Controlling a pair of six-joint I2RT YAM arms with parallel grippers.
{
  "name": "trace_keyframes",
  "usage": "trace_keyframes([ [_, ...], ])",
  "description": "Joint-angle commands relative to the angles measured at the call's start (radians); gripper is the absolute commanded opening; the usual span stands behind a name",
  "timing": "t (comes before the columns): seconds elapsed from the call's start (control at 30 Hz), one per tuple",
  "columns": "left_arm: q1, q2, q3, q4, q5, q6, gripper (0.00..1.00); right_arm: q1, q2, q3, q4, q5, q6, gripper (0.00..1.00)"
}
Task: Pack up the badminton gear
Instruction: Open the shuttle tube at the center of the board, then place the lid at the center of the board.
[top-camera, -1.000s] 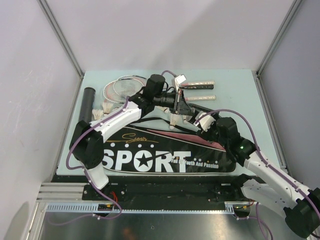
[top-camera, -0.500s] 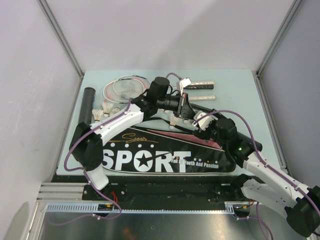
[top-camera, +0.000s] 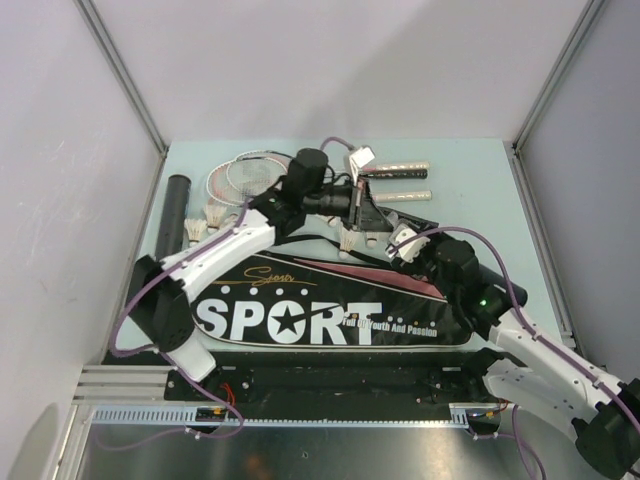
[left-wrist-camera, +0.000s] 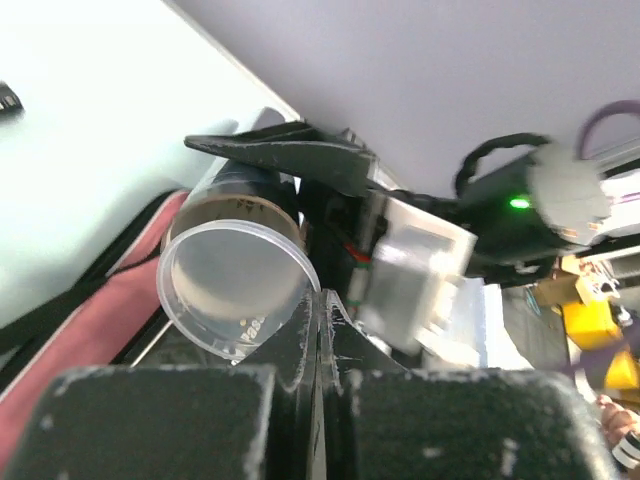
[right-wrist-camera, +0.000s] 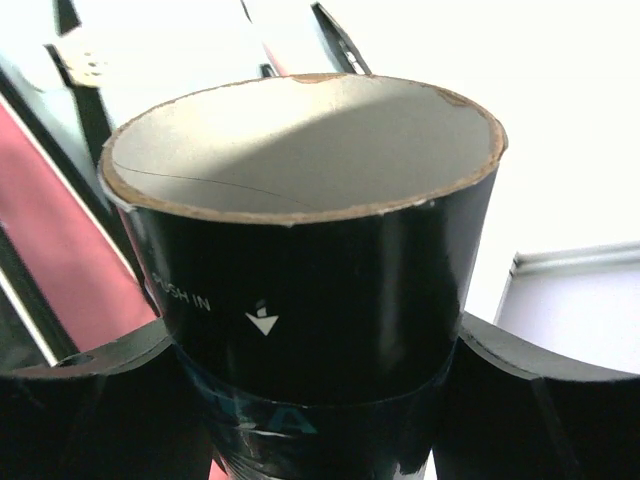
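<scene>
My right gripper (right-wrist-camera: 310, 350) is shut on a dark tube (right-wrist-camera: 300, 250) just below its open cardboard mouth, one finger on each side; "PUSH IN" and an arrow are printed on it. In the top view this tube (top-camera: 497, 281) lies over the bag's right end under my right gripper (top-camera: 405, 245). My left gripper (left-wrist-camera: 322, 300) is shut on the rim of a clear plastic lid (left-wrist-camera: 232, 285), held just in front of the tube's mouth (left-wrist-camera: 235, 200). From above, the left gripper (top-camera: 372, 215) is close to the right one. The rackets (top-camera: 250, 175) lie at the back. Shuttlecocks (top-camera: 195, 232) (top-camera: 347, 243) lie loose.
A black and pink "SPORT" bag (top-camera: 320, 310) stretches across the near half of the table. A second dark tube (top-camera: 175, 210) lies along the left edge. Racket handles (top-camera: 400, 170) point right at the back. Metal posts stand at the table's back corners.
The left gripper with the lid dipped toward the right gripper half a second ago and has drawn back up and left a little. The right arm has barely shifted.
</scene>
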Motion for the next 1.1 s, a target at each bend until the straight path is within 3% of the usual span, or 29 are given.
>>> trace_keyframes([
  [0.0, 0.062, -0.173, 0.005, 0.028, -0.008, 0.045, 0.0, -0.037, -0.039, -0.03, 0.022, 0.078, -0.006, 0.25],
  [0.13, 0.099, -0.216, -0.013, 0.028, -0.034, 0.05, 0.0, -0.048, -0.045, -0.041, 0.046, 0.101, -0.003, 0.25],
  [0.2, 0.09, -0.193, -0.022, 0.019, -0.123, 0.056, 0.0, -0.047, -0.065, -0.022, 0.054, 0.225, 0.036, 0.29],
  [0.3, 0.015, -0.038, 0.028, -0.018, -0.316, 0.105, 0.0, -0.05, -0.127, 0.021, 0.054, 0.449, 0.079, 0.3],
  [0.43, -0.076, 0.187, 0.188, -0.101, -0.473, 0.136, 0.0, -0.064, -0.261, 0.038, 0.089, 0.541, 0.096, 0.29],
  [0.47, -0.107, 0.227, 0.247, -0.111, -0.573, 0.16, 0.0, -0.068, -0.291, 0.045, 0.073, 0.549, 0.096, 0.29],
  [0.63, -0.16, 0.469, 0.424, -0.157, -0.74, 0.208, 0.0, -0.114, -0.431, 0.047, 0.026, 0.431, 0.077, 0.31],
  [0.9, -0.23, 0.675, 0.602, -0.202, -0.84, 0.259, 0.0, -0.179, -0.448, 0.052, -0.07, 0.266, 0.099, 0.34],
  [0.93, -0.231, 0.681, 0.611, -0.204, -0.835, 0.26, 0.04, -0.189, -0.447, 0.052, -0.076, 0.256, 0.112, 0.34],
  [1.03, -0.23, 0.7, 0.645, -0.237, -0.809, 0.285, 0.57, -0.206, -0.444, 0.053, -0.09, 0.19, 0.149, 0.35],
  [1.07, -0.23, 0.694, 0.651, -0.256, -0.8, 0.309, 0.64, -0.212, -0.442, 0.053, -0.086, 0.186, 0.156, 0.35],
])
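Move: Some 10 cm ahead, 13 cm to the right and 26 cm below the left hand, which already has the clear cap by its rim, is a bare patch of table. From that patch the black racket handle lies 9 cm farther out and 4 cm left, the nearest shuttlecock 6 cm out and 14 cm left, the bag's pink corner 11 cm back and 10 cm right. The right hand, holding the tube, has the patch 10 cm ahead, 8 cm right and 17 cm below. Lifting the cap about 9 cm and slightly left, clear of the tube, the left hand reverses and swoops some 30 cm down, right and forward to the bare patch, its fingers tipping steeply downward, then opens them about halfway and lets go. The right hand keeps its grip and carries the tube some 13 cm right and, after a slight dip, 10 cm up, swinging clockwise. ##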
